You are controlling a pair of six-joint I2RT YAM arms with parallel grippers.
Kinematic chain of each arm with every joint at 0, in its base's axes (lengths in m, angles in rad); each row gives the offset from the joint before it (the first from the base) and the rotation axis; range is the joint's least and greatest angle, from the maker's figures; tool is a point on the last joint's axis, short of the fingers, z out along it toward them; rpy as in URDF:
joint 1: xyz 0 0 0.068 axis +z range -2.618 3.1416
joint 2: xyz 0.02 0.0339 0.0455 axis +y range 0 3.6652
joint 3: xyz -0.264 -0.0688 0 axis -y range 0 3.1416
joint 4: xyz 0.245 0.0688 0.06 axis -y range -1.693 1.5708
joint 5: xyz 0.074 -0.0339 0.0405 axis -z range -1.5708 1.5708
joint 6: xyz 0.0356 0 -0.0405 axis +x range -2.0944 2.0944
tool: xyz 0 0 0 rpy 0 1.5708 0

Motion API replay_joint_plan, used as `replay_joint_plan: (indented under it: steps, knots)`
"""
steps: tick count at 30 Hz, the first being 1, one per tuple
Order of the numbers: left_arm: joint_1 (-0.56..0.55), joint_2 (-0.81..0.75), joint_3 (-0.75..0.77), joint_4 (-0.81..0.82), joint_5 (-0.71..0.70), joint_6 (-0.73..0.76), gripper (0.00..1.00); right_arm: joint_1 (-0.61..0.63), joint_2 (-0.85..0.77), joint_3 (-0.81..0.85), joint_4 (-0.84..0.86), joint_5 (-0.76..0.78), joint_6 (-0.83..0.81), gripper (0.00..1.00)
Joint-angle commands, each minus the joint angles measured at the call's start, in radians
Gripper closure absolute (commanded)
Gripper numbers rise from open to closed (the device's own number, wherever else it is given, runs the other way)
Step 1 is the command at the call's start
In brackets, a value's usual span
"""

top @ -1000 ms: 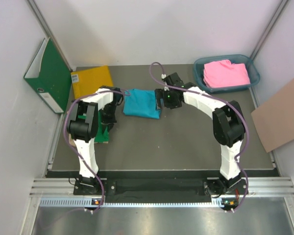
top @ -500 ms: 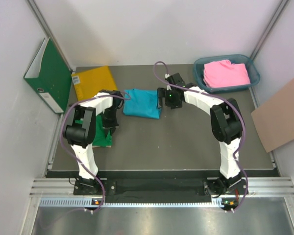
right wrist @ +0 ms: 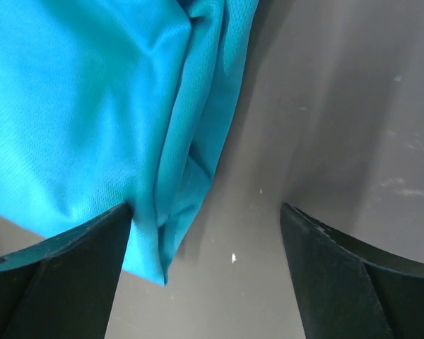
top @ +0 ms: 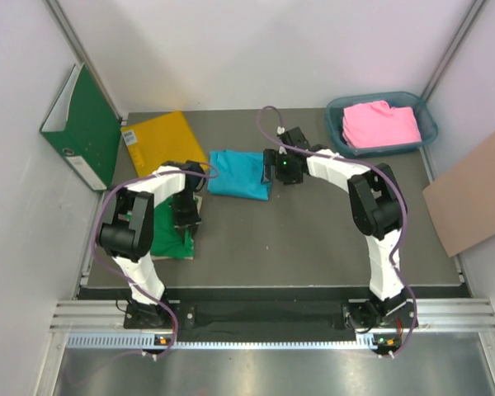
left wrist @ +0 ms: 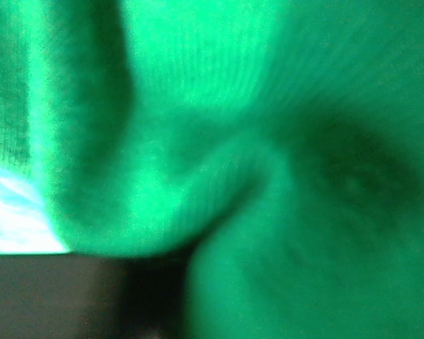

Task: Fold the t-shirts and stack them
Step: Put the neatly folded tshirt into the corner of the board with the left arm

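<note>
A turquoise t-shirt [top: 238,173] lies folded at the table's middle back. My right gripper [top: 271,168] stands open at its right edge. In the right wrist view the turquoise t-shirt [right wrist: 92,106] has its folded corner touching the left finger [right wrist: 63,275], and the right finger [right wrist: 353,282] is over bare table; the right gripper [right wrist: 206,212] holds nothing. A green t-shirt [top: 170,236] lies at the left front under my left gripper [top: 186,216]. Blurred green t-shirt cloth [left wrist: 268,141] fills the left wrist view and hides the fingers. A pink t-shirt [top: 381,124] lies in the basket.
A blue basket [top: 340,124] stands at the back right. A yellow envelope [top: 155,137] lies at the back left, and a green binder [top: 82,128] leans on the left wall. Brown cardboard [top: 474,194] leans at the right edge.
My left arm has swung toward the near edge with the green t-shirt, and more of the cloth now shows, spread at the left front. The right gripper has barely shifted.
</note>
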Motion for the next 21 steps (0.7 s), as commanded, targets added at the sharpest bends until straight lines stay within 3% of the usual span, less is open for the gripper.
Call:
replay_joint_plan:
  steps: [1,4,7,8,10,11,12,16,21]
  knots:
    - [-0.018,-0.038,-0.063,-0.005,0.147,-0.038,0.57,0.001,0.064,0.052,0.090,-0.051,0.061,0.16]
    - [-0.017,-0.064,-0.071,-0.012,0.131,-0.035,0.35,0.009,0.111,0.104,0.081,-0.068,0.069,0.20]
    - [-0.018,-0.084,-0.055,-0.037,0.107,-0.035,0.25,0.021,0.159,0.153,0.059,-0.102,0.066,0.34]
    - [-0.018,-0.095,-0.040,-0.060,0.098,-0.035,0.23,0.024,0.170,0.162,0.056,-0.106,0.066,0.50]
    - [-0.018,-0.109,-0.020,-0.080,0.049,-0.035,0.18,0.033,0.191,0.176,0.032,-0.122,0.064,0.71]
    - [-0.018,-0.121,0.007,-0.101,0.035,-0.035,0.14,0.036,0.194,0.176,0.024,-0.125,0.063,0.86]
    - [-0.018,-0.129,0.021,-0.114,0.021,-0.035,0.12,0.039,0.194,0.165,0.004,-0.125,0.060,0.92]
    - [-0.018,-0.173,0.133,-0.146,-0.042,-0.031,0.01,0.038,0.116,0.064,-0.005,-0.100,0.032,1.00]
    - [-0.018,-0.222,0.222,-0.091,-0.004,0.018,0.01,0.030,0.015,-0.074,-0.057,-0.053,-0.049,1.00]
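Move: The left hand, just above the board, still grips the green t-shirt near its right edge; the shirt's middle is about 4 cm to its left, level with it fore and aft, and about 1 cm below. The yellow folder is 20 cm ahead and 5 left. From the open right hand, the blue t-shirt's middle lies some 11 cm left, 1 ahead and 3 below; the basket is about 24 cm right and 13 ahead. Left fingers open off the green t-shirt, then lift 6 cm; right hand slides left, pinches blue t-shirt's edge, draws back. ##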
